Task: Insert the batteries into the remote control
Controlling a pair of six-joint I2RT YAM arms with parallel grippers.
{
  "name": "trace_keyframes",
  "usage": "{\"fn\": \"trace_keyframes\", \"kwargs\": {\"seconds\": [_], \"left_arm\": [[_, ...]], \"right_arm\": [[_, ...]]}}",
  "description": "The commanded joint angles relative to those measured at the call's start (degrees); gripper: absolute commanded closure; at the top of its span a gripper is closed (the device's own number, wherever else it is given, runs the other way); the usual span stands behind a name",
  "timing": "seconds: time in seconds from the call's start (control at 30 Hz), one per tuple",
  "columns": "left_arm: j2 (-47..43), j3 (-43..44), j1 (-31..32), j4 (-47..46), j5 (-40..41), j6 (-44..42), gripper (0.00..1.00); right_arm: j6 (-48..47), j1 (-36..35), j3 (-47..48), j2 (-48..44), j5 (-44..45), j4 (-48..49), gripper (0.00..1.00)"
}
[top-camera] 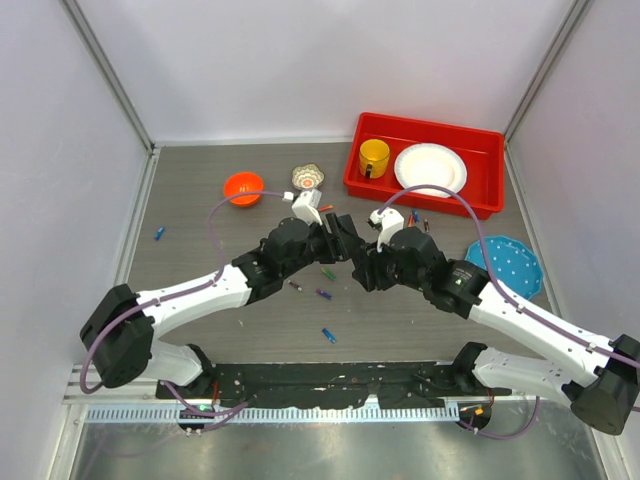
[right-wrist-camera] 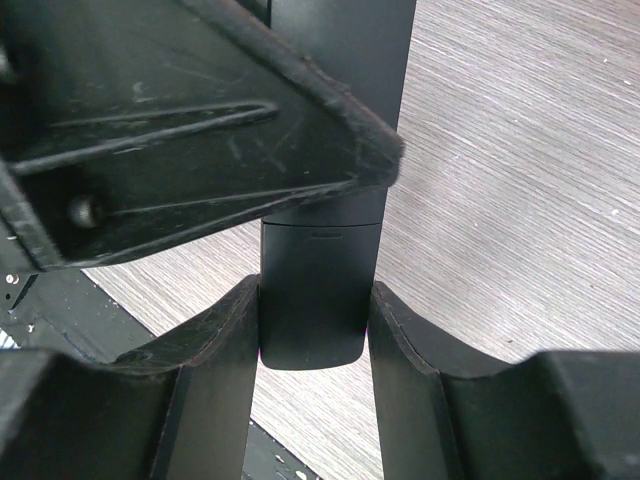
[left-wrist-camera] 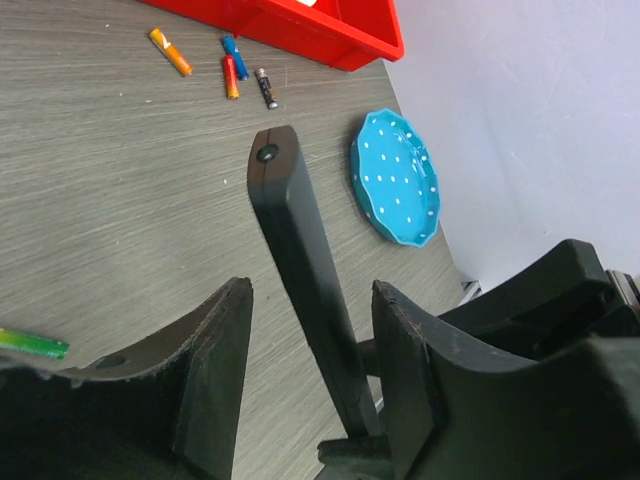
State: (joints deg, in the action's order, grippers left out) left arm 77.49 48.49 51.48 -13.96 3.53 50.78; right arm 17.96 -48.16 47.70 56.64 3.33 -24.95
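Note:
The remote control point(right-wrist-camera: 320, 290), a slim black bar, hangs above the table between the two arms. My right gripper point(right-wrist-camera: 315, 288) is shut on its rounded end, both pads pressed on its sides. My left gripper point(left-wrist-camera: 312, 290) stands open around the remote control point(left-wrist-camera: 300, 250), seen edge-on: it lies close to the right finger point(left-wrist-camera: 420, 350), with a wide gap to the left finger point(left-wrist-camera: 215, 360). In the top view both grippers meet mid-table, left point(top-camera: 340, 240) and right point(top-camera: 365, 258). Batteries lie loose on the table: green point(top-camera: 328, 272), purple point(top-camera: 322, 294), blue point(top-camera: 328, 335), and orange point(left-wrist-camera: 170, 51).
A red bin point(top-camera: 352, 170) at the back right holds a yellow cup point(top-camera: 374, 157) and a white plate point(top-camera: 430, 168). A blue dotted plate point(top-camera: 505, 265) lies behind the right arm. An orange bowl point(top-camera: 243, 187) and a small fluted cup point(top-camera: 308, 178) stand behind the left arm.

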Motion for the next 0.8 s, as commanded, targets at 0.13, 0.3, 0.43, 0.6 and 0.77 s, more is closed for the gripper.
{"fn": "trace_keyframes", "kwargs": {"seconds": [0.13, 0.3, 0.43, 0.6, 0.77], "left_arm": [[2.22, 2.93, 0.72, -3.62, 2.36, -1.30, 0.56], [2.66, 2.93, 0.90, -3.89, 2.10, -1.48, 0.61], [3.01, 2.66, 0.99, -4.41, 1.75, -1.39, 0.69], [3.37, 2.31, 0.90, -5.29, 0.95, -1.13, 0.79], [3.28, 1.17, 0.90, -6.78, 0.51, -0.69, 1.00]], "right_arm": [[0.06, -0.62, 1.52, -0.22, 0.45, 2.45, 0.79], [0.15, -0.53, 1.08, -0.39, 0.53, 2.63, 0.79], [0.24, -0.53, 0.81, -0.39, 0.62, 2.71, 0.78], [0.33, -0.62, 0.55, -0.66, 0.62, 2.63, 0.78], [0.32, -0.53, 0.46, -1.09, 0.80, 2.27, 0.71]]}}
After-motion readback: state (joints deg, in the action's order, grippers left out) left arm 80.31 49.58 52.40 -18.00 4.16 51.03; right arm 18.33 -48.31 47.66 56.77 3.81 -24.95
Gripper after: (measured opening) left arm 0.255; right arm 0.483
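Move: Straddled by the left hand's open fingers, the remote control has its middle about 2 cm to their right and 1 cm ahead and above. On the table, some 20 cm lower, the green battery lies roughly 9 cm ahead and 4 cm left of that hand, the purple battery about 2 cm ahead and 4 cm left. From the right hand, already gripping the remote's battery-cover end, its middle is some 5 cm ahead, 3 cm left and 4 cm up. Closing over the narrow sides of the remote, the left fingers go from a bit over half open to a quarter open and pinch it just beyond the cover line. The left hand eases only about 1.5 cm to the right, dipping slightly and then rising about 1 cm, with hardly any wrist turn. The right hand stays put and keeps its grip on the cover end. ##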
